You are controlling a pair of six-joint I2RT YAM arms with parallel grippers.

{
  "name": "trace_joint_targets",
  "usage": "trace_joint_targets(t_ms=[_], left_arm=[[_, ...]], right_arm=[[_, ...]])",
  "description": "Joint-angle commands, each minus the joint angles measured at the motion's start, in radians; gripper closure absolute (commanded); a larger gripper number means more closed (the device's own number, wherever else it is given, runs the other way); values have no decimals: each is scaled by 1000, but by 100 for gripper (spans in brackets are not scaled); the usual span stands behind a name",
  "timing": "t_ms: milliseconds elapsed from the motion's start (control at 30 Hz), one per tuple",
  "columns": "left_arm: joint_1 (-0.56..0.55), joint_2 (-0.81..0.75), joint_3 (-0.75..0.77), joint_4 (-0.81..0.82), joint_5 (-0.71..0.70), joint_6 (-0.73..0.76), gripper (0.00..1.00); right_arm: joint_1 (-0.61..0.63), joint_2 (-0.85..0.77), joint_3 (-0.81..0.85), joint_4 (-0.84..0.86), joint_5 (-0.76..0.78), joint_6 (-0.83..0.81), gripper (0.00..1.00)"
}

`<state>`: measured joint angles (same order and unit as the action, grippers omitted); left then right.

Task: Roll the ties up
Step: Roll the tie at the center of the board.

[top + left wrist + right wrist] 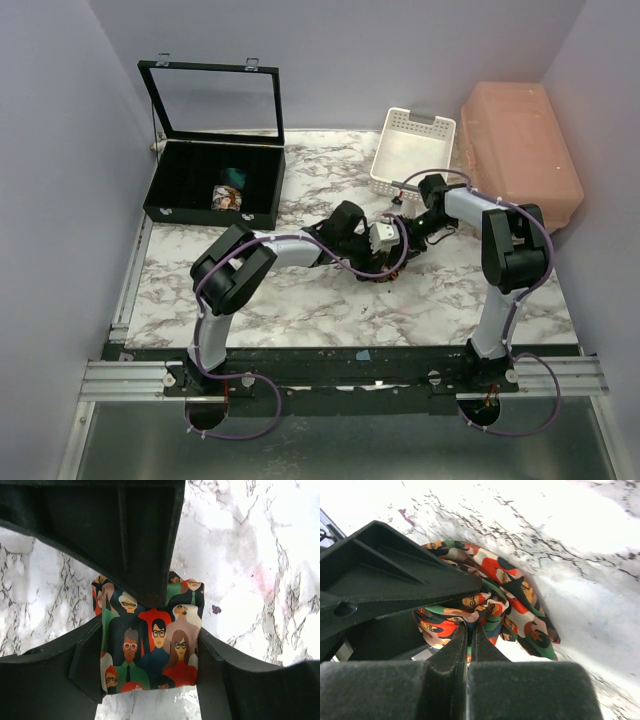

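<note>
A tie (150, 650) printed with faces in red, green and orange lies in a loose roll on the marble table (300, 300), mid-table under both grippers (388, 272). My left gripper (150, 647) straddles its width. One finger stands at each edge and the fabric lies flat between them, so it is open. My right gripper (469, 632) is shut, pinching a fold at the side of the roll (515, 600). Its black body hides the tie's far part in the left wrist view. Two rolled ties (230, 195), one teal, sit in the black case.
The black case (215, 185), its glass lid up, stands at the back left. A white slotted basket (412, 148) and a pink lidded box (520, 165) stand at the back right. Both arms crowd together over the middle of the table.
</note>
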<state>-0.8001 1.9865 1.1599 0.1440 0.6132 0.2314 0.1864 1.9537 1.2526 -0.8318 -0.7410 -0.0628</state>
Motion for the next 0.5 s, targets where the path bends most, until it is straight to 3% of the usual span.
trace_joint_targets(t_ms=[0, 133, 300, 400, 467], left_arm=[[-11, 53, 53, -49, -5, -1, 44], [-13, 67, 51, -73, -9, 27, 51], [-20, 79, 49, -103, -23, 46, 74], [-23, 81, 45, -114, -33, 52, 77], [-24, 84, 43, -122, -43, 54, 78]], right_arm=[[-10, 51, -14, 53, 208, -59, 100], [-14, 42, -27, 58, 228, -63, 100], [-30, 18, -7, 43, 153, -52, 97], [-85, -15, 4, 18, 84, -18, 72], [-126, -29, 9, -10, 41, -12, 64]])
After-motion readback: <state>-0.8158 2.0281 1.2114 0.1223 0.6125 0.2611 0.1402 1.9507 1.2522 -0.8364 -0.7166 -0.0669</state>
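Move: The partly rolled tie lies between the left hand's fingers, its middle about 1 cm to the right of that hand and 1 cm below. From the right hand, whose shut fingers pinch the cloth, the tie is roughly 1 cm back, 2 cm left and 1 cm below. The white basket sits some 27 cm ahead and 6 cm right of the left hand; the pink bin is about 22 cm ahead and 29 cm right of the right hand. The rolled tie is squeezed from both sides as the left fingers, already straddling it, close by about a third while that hand eases some 1 cm right and slightly down. The right fingers first keep their pinch as the hand drifts right, then open part-way and draw off the cloth, rightward and a little forward, about 2 cm in all. ##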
